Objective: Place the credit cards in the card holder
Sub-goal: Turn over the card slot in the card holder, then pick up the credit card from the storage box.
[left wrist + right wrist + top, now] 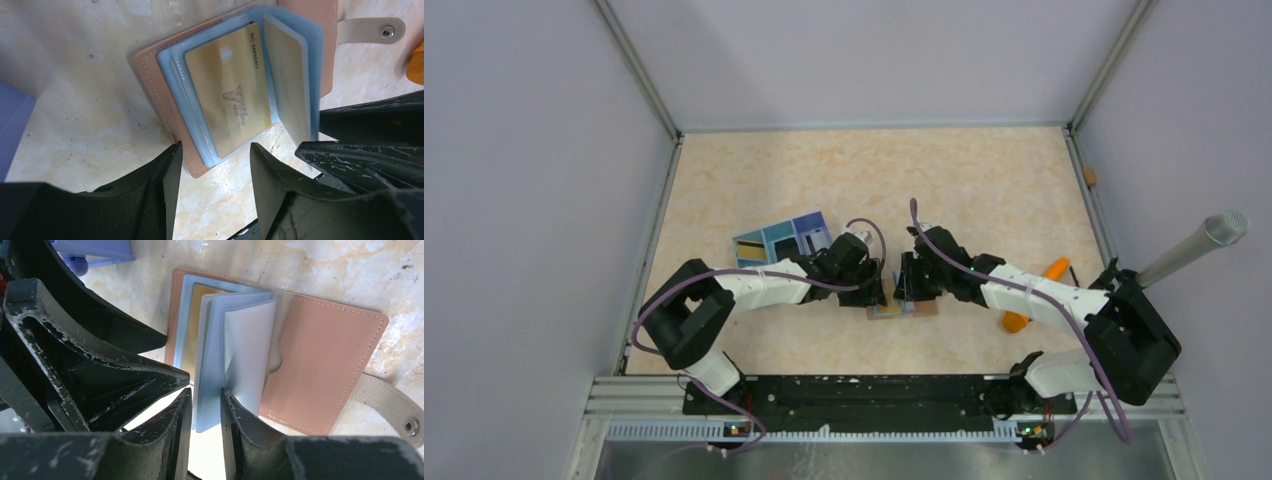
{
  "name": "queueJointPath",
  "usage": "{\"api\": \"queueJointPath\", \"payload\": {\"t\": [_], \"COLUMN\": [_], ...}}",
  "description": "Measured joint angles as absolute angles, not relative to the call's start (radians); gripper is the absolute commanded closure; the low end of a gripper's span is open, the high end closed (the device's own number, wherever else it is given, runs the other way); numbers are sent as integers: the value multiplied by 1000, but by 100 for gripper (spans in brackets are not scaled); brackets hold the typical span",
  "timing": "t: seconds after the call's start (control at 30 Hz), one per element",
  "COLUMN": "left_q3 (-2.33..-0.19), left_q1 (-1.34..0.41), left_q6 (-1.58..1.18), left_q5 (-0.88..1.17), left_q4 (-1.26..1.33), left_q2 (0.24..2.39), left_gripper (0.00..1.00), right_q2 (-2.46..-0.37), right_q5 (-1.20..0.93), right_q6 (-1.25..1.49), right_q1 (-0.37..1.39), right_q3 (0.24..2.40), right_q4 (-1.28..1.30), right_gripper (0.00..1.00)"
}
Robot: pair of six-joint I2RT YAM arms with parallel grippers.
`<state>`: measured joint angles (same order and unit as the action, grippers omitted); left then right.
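Observation:
The card holder (902,310) lies open on the table between both arms, its brown leather (154,85) (320,365) spread flat. A gold credit card (227,95) marked VIP sits in a clear blue sleeve on its left half. Further sleeve leaves (220,365) stand upright in the middle. One leaf looks gold (286,75) from the left and pale blue (250,350) from the right. My right gripper (206,392) is slightly open, with the leaves' near edge between its fingers. My left gripper (216,146) is open and empty, just short of the holder's near corner.
The holder's strap with a snap (372,30) (392,407) lies out to the right. A blue compartment box (779,240) (12,125) is close behind the left arm. An orange carrot-shaped object (1036,295) (416,62) lies right of the holder. Side rails border the table.

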<state>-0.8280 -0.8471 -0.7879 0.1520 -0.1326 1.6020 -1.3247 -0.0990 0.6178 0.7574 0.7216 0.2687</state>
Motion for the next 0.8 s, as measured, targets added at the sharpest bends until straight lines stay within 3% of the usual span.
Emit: {"api": "queueJointPath", "payload": {"t": [0.33, 0.63, 0.8], "left_q3": [-807, -807, -807], "left_q1": [-837, -794, -718], "left_q6": [-784, -754, -722], "left_q5": [127, 97, 96], "left_q4": [-154, -230, -298], "left_q2": [1543, 1426, 1346], "left_gripper": [34, 25, 6], "right_q2": [-1325, -1300, -1251], "right_q5": [-95, -44, 67], "right_q6": [630, 641, 656], "right_q1": [759, 760, 764], "right_q3": [722, 722, 721], "right_q4": [268, 273, 334], "right_gripper": [53, 52, 42]}}
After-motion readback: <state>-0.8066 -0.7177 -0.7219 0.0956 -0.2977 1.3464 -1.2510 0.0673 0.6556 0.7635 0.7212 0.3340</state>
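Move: The card slot, the page lifted at the middle of the card holder, stands between my right hand's fingertips; its middle is about 2 cm ahead of that hand, 1 cm to its right and 2 cm lower. The gold card lies 5 cm to the slot's left. From my left hand, low at the holder's near-left part, the slot is some 3 cm ahead and 6 cm to the right, level in height; the blue box is about 20 cm left and 10 cm ahead. I open my right fingers around the lifted card slot to let it go, holding that hand nearly still at first, then ease it about 2.5 cm right, slightly forward and up, turning a little clockwise. Meanwhile my left hand leaves the holder's left side, rising and swinging left about 5 cm each way and somewhat forward towards the blue box, fingers spreading wider. ##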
